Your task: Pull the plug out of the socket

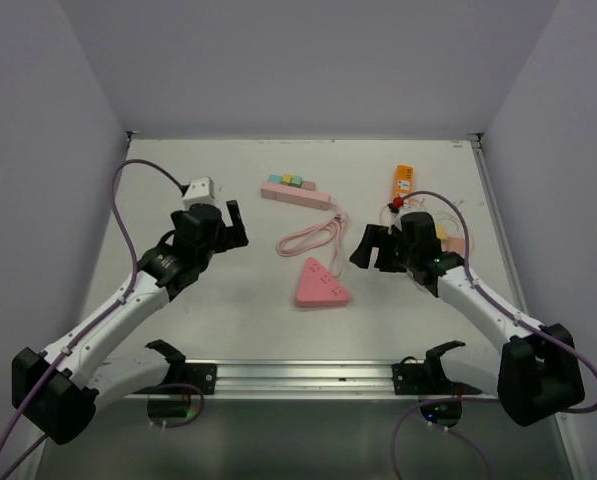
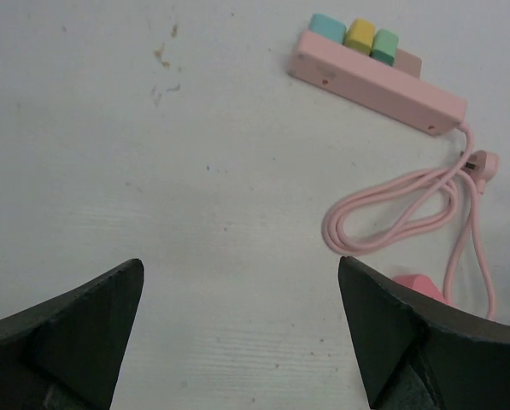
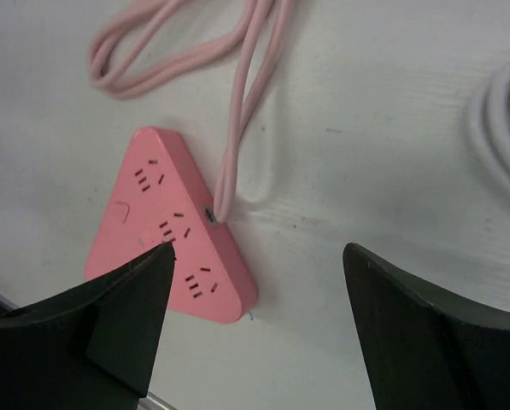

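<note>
A long pink socket strip (image 1: 294, 192) lies at the back centre with teal, yellow and green plugs (image 1: 296, 181) stuck in its far side. In the left wrist view the strip (image 2: 378, 83) is at the upper right, with the plugs (image 2: 360, 34) in a row. Its pink cable (image 1: 313, 238) coils toward a pink triangular socket (image 1: 321, 284), also in the right wrist view (image 3: 173, 226). My left gripper (image 1: 228, 225) is open and empty (image 2: 239, 273), left of the strip. My right gripper (image 1: 371, 250) is open and empty (image 3: 259, 256), just right of the triangular socket.
An orange device (image 1: 402, 183) lies at the back right. A white block (image 1: 198, 190) sits on the left arm's wrist. A white cable (image 3: 507, 128) lies to the right of the right gripper. A small pink plug (image 2: 481, 162) lies by the strip's end.
</note>
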You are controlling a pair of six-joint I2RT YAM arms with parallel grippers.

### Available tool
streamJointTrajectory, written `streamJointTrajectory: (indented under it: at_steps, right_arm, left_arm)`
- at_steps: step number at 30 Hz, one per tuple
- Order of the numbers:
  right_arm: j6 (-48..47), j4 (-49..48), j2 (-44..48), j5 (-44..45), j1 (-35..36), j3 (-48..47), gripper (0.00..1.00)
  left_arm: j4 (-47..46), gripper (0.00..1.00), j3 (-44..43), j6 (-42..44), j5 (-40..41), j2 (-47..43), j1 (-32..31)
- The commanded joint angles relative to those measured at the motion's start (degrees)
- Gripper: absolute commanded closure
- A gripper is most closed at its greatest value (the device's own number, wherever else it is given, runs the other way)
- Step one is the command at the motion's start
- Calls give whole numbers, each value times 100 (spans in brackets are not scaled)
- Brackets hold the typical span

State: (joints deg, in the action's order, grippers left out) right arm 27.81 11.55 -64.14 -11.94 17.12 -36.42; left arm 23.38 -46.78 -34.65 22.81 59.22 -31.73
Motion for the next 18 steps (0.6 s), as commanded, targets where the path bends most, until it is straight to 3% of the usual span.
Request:
streamJointTrajectory:
  at_steps: [1,9,13,18]
  right_arm:
    - [-443,224,-535,-448,535,-233,17]
    - [-1014,488,-1100,-572,1583,-435,18]
    - [-1243,576,-1372,-397,1978,-506,18]
    - [-1314,497,-1846,-151,2391,-681,18]
  left_arm:
    - [264,0,-454,1125,889,-332,114]
    - [-113,1,2,1953,1946,-981,123]
    - [-447,1,521,1945,1842,-1307,123]
    - [-466,1,548,1919,1929,-1150,131]
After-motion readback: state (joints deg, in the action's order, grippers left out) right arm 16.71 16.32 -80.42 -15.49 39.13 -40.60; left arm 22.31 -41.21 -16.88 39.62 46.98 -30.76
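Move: The pink three-cornered socket, towards which the right hand goes, lies about 14 cm to that hand's left, some 9 cm back towards the base and about 8 cm lower. From the right hand, the loop of pink cable lies about 17 cm left and 6 cm ahead, and the pink strip with coloured blocks about 24 cm left and 17 cm ahead. From the left hand the socket is roughly 23 cm to the right, 8 cm back and 15 cm below. The right hand, fingers kept wide open, sweeps about 9 cm left and nearly as far back while sinking some 6 cm, and swings roughly 30 degrees counter-clockwise so that the fingertips point across at the pink socket and come low over its right-hand part, with no touch to be seen. Meanwhile the empty left hand moves some 8 cm left, away from the socket, first rising and then sinking part of the way back, and rolls its left side up by about 20 degrees with the fingers staying open. ##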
